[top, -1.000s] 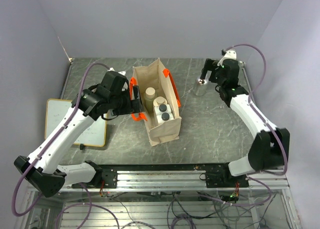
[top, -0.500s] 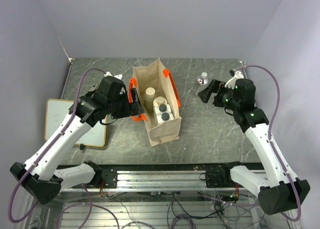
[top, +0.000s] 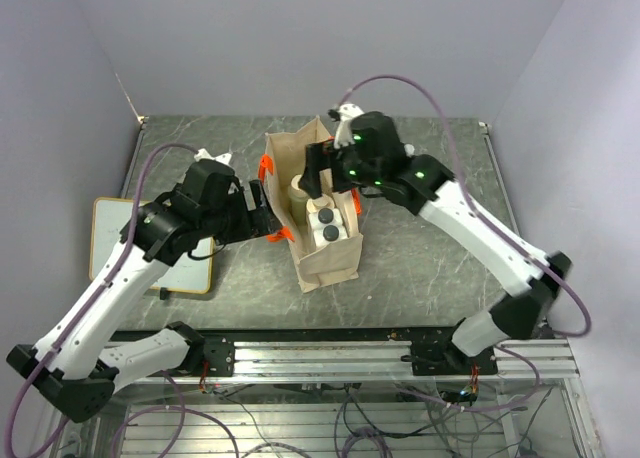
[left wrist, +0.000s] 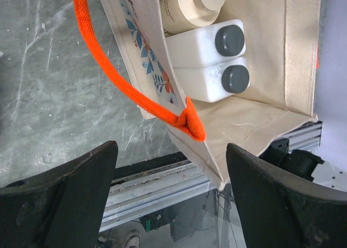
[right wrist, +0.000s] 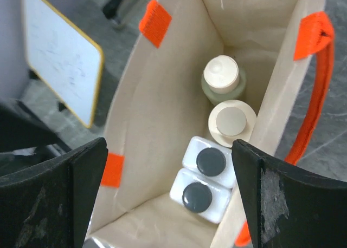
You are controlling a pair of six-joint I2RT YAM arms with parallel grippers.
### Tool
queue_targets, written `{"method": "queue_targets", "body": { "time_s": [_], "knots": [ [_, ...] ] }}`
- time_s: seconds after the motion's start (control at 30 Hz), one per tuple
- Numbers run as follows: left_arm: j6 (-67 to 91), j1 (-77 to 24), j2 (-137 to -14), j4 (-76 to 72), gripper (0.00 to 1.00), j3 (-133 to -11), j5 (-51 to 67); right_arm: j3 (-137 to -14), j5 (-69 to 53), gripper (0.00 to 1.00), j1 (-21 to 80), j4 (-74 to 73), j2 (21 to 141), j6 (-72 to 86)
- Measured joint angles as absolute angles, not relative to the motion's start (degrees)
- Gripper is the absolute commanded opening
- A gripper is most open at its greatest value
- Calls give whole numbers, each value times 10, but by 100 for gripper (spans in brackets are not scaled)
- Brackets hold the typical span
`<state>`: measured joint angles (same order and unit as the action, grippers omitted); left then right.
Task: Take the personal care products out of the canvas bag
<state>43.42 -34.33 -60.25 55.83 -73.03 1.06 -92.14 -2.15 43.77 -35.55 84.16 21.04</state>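
The canvas bag (top: 328,263) stands open in the middle of the table, orange handles on both sides. Inside it are two white squarish bottles with dark caps (right wrist: 210,161) (right wrist: 197,196), a cream bottle (right wrist: 232,121) and a small round bottle with a pale cap (right wrist: 221,77). My right gripper (top: 325,178) hangs open above the bag's mouth, looking down at a slant at the bottles, holding nothing (right wrist: 173,199). My left gripper (top: 262,210) is open beside the bag's left wall; the orange handle (left wrist: 135,96) and the bag's near corner (left wrist: 217,175) lie just ahead of its fingers.
A whiteboard (top: 110,238) lies flat at the table's left edge, partly under my left arm. The metal rail (top: 320,353) runs along the near edge. Walls close the table in at the back and on both sides.
My right arm has swung from the back right of the table to over the bag's mouth. My left gripper stayed by the bag's left handle, shifting slightly left.
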Motion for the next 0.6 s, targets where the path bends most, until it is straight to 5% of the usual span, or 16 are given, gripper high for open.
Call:
{"method": "queue_targets", "body": {
  "time_s": [0.6],
  "knots": [
    [438, -343, -539, 611, 93, -730, -2, -1194, 113, 100, 477, -507, 1176, 142]
  ]
}}
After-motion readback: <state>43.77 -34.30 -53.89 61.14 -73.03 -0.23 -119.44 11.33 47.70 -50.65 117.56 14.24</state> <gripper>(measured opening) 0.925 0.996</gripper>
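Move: The white-capped bottle stands in the canvas bag about 9 cm ahead of the right gripper, 6 cm to its left and some 20 cm below. The cream bottle is nearly straight ahead by 4 cm; the two black-capped white bottles follow nearer the robot, one 2 cm ahead and 1 cm right, the other 4 cm back and 2 cm right, all about 22 cm down. From the left gripper the white-capped bottle lies some 16 cm ahead, 9 cm right and 16 cm below. Lower the open right gripper about 12 cm towards the white-capped bottle at the bag's far end, carrying it some 7 cm forward and 5 cm left into the bag's mouth, and swing the fingers about 25 degrees steeper downward. Meanwhile draw the open left gripper a few centimetres back and left, away from the bag, rising slightly. ##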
